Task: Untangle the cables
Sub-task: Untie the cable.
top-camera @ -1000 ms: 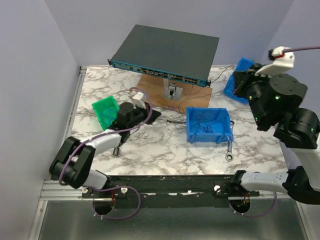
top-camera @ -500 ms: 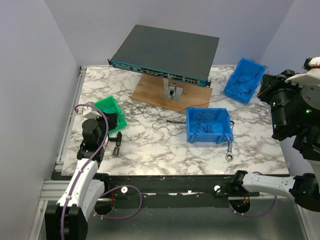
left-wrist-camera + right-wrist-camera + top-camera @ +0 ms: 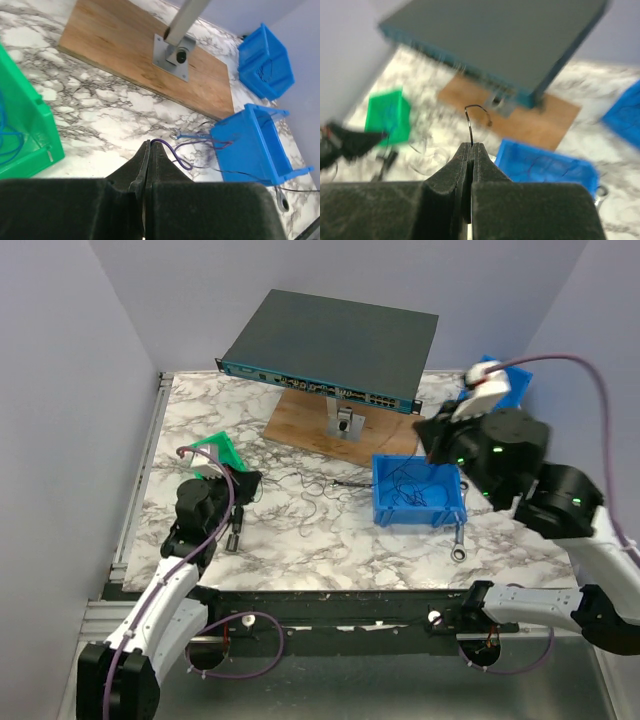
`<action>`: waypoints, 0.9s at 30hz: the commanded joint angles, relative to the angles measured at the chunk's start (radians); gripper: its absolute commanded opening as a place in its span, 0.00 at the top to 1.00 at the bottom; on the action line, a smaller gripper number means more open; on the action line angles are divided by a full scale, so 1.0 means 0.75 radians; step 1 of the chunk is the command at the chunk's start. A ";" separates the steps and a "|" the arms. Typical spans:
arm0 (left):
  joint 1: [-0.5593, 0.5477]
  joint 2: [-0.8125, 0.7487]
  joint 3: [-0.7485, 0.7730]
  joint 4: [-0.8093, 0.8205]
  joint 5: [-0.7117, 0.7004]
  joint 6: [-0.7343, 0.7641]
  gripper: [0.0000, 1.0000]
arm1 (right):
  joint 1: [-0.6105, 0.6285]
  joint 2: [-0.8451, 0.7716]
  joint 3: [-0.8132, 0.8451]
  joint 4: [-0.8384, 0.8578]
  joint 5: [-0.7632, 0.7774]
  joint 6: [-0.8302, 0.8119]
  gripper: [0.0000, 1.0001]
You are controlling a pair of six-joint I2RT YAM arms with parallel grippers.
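The cables are hair-thin dark wires: loose loops lie on the marble [image 3: 308,496] and more sit in the middle blue bin [image 3: 418,492]. My left gripper [image 3: 252,483] is low beside the green bin [image 3: 220,452] and shut on a thin purple cable [image 3: 176,152], which curls from the tips [image 3: 149,143] toward the blue bin [image 3: 252,150]. My right gripper [image 3: 426,440] hangs above that bin's far rim. It is shut [image 3: 472,145] on a thin black cable [image 3: 476,111] that curls up from its tips. The right wrist view is blurred.
A network switch [image 3: 330,340] stands on a post over a wooden board [image 3: 340,435]. A second blue bin [image 3: 503,378] is at the back right, partly behind the right arm. A wrench [image 3: 458,540] lies by the middle bin and a dark tool [image 3: 233,530] near the left arm.
The right arm has swung in from the far right edge to above the middle blue bin. The left gripper, pulled back to the green bin half a second ago, has shifted slightly right.
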 commanded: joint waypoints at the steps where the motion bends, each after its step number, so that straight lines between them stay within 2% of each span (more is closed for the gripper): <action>1: -0.090 -0.076 0.003 -0.009 -0.023 0.135 1.00 | 0.004 0.003 -0.276 -0.092 -0.432 0.161 0.99; 6: -0.158 -0.292 -0.136 -0.060 -0.202 0.188 1.00 | 0.004 -0.149 -0.500 -0.200 -0.311 0.307 0.99; 9: -0.171 -0.424 -0.213 -0.072 -0.256 0.194 1.00 | 0.004 -0.191 -0.585 -0.234 -0.347 0.331 0.97; 11: -0.174 -0.505 -0.252 -0.086 -0.294 0.204 1.00 | 0.004 -0.167 -0.618 -0.256 -0.382 0.345 0.84; 13: -0.174 -0.571 -0.288 -0.078 -0.311 0.210 1.00 | 0.003 -0.126 -0.645 -0.250 -0.427 0.337 0.48; 14: -0.174 -0.600 -0.303 -0.069 -0.311 0.212 1.00 | 0.004 -0.107 -0.657 -0.227 -0.479 0.314 0.37; 17: -0.174 -0.632 -0.328 -0.051 -0.300 0.217 1.00 | 0.003 -0.037 -0.690 -0.105 -0.685 0.222 0.26; 23: -0.174 -0.586 -0.314 -0.057 -0.292 0.219 1.00 | 0.017 0.210 -0.699 0.103 -0.937 0.098 0.24; 27: -0.173 -0.588 -0.317 -0.061 -0.301 0.217 1.00 | 0.083 0.352 -0.756 0.279 -0.953 0.110 0.24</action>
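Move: The thin cable's loose loops on the marble, where the right hand is taking its end, centre about 16 cm left of that hand, 5 cm ahead and some 42 cm below. The blue bin sits about 9 cm ahead and 8 cm right of the right hand; the dark-handled wrench some 11 cm ahead and 8 cm left. From the left hand, the loops are roughly 13 cm right, 3 cm ahead and 15 cm down. The raised cable end, still pinched in the right fingers, is swept down fast for about 17 cm, then let go as those fingers open wide; the hand goes on down and left towards the loops, ending roughly 27 cm lower, with the wrist tipping down and turning counter-clockwise. The left hand keeps its shut grip on the cable and draws back some 4 cm, its fingers tilting up slightly. ##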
